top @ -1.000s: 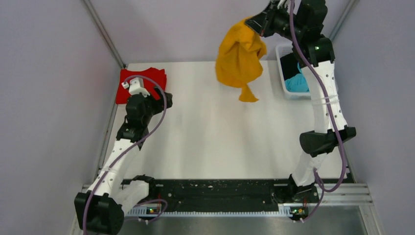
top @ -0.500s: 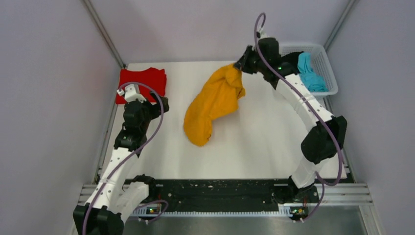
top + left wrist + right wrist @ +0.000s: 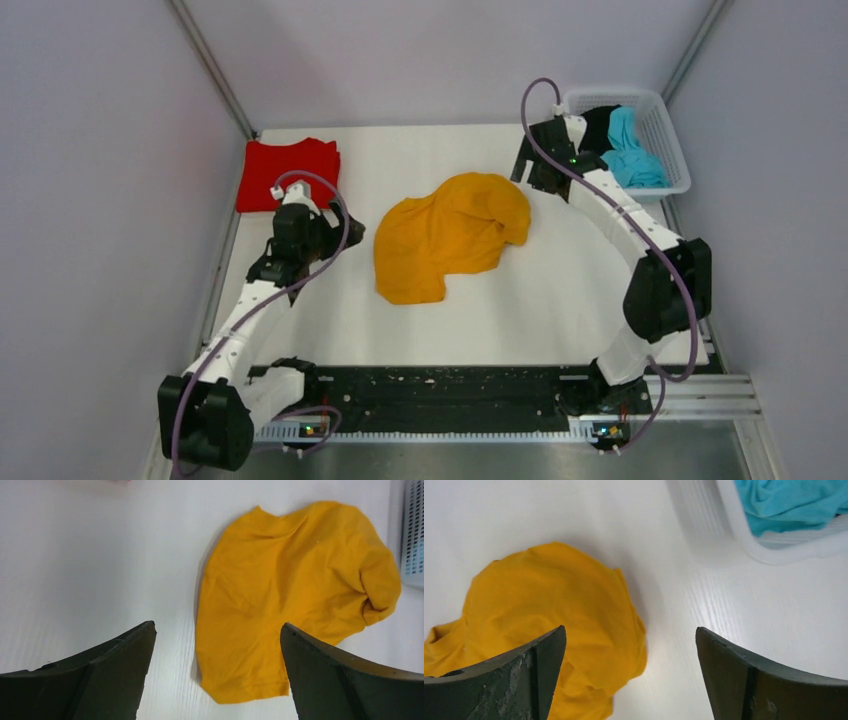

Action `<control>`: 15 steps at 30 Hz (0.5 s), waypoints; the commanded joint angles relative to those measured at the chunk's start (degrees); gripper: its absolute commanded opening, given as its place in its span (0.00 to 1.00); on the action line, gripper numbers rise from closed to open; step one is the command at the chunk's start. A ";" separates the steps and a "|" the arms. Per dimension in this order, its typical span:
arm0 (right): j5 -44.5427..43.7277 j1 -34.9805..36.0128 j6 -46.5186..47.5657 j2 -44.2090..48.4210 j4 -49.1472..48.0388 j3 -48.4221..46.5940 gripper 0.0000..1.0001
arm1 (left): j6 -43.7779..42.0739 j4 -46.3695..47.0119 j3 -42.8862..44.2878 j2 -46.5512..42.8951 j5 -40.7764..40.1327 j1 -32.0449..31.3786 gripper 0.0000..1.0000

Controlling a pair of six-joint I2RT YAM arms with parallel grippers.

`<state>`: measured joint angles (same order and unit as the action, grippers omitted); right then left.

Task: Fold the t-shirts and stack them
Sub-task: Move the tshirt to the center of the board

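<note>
An orange-yellow t-shirt (image 3: pixel 450 235) lies crumpled in the middle of the table, with nothing holding it. My left gripper (image 3: pixel 348 232) is just to its left, open, and the shirt's near hem (image 3: pixel 250 680) shows between the fingers from above. Open and empty, my right gripper (image 3: pixel 528 175) hovers beside the shirt's far right bulge (image 3: pixel 544 615). A folded red t-shirt (image 3: pixel 288 172) lies at the back left. A cyan-blue t-shirt (image 3: pixel 630 150) and a black one (image 3: pixel 598 125) sit in the basket.
The white mesh basket (image 3: pixel 676 150) stands at the back right corner, close behind my right gripper; its wall (image 3: pixel 734 530) shows in the right wrist view. Metal frame posts rise at both back corners.
My right gripper opened and let go of the orange-yellow t-shirt, which dropped and settled on the table. The right arm came down near the basket. My left arm came down a little, still left of the shirt.
</note>
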<state>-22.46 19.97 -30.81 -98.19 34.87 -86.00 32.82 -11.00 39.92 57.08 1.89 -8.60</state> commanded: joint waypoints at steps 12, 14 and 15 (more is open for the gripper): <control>0.08 -0.68 6.65 19.28 -11.49 25.84 0.99 | 1.84 -10.54 2.63 17.83 6.42 -10.38 0.96; 2.46 -0.67 7.54 21.82 -13.47 28.92 0.98 | 2.14 -8.62 2.82 20.26 8.03 -10.66 0.94; 4.03 -0.68 8.11 22.90 -14.52 30.45 0.97 | 2.12 -7.84 3.09 21.50 8.70 -10.92 0.93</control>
<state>-23.00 19.68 -25.04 -81.38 26.83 -59.18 33.95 -22.17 40.42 75.24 7.99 -18.85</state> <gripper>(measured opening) 0.982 0.953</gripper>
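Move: From the left hand, the near left corner of the yellow t-shirt lies some 10 cm back, 5 cm right and 18 cm down; the shirt's middle is about 20 cm right and 3 cm ahead. The red t-shirt lies roughly 18 cm ahead and 18 cm left. From the right hand, the yellow t-shirt's near right corner is about 9 cm straight back and 18 cm down, and the basket some 25 cm right and 14 cm ahead. No touch on the cloth can be seen. The left hand heads for the yellow shirt's near left corner, sinking about 12 cm while drawing back and to the right, its open fingers tipping some 30 degrees further down and turning a little clockwise. The right hand, also open, comes back past the far right part of the shirt towards its near right corner, easing down and slightly right. ##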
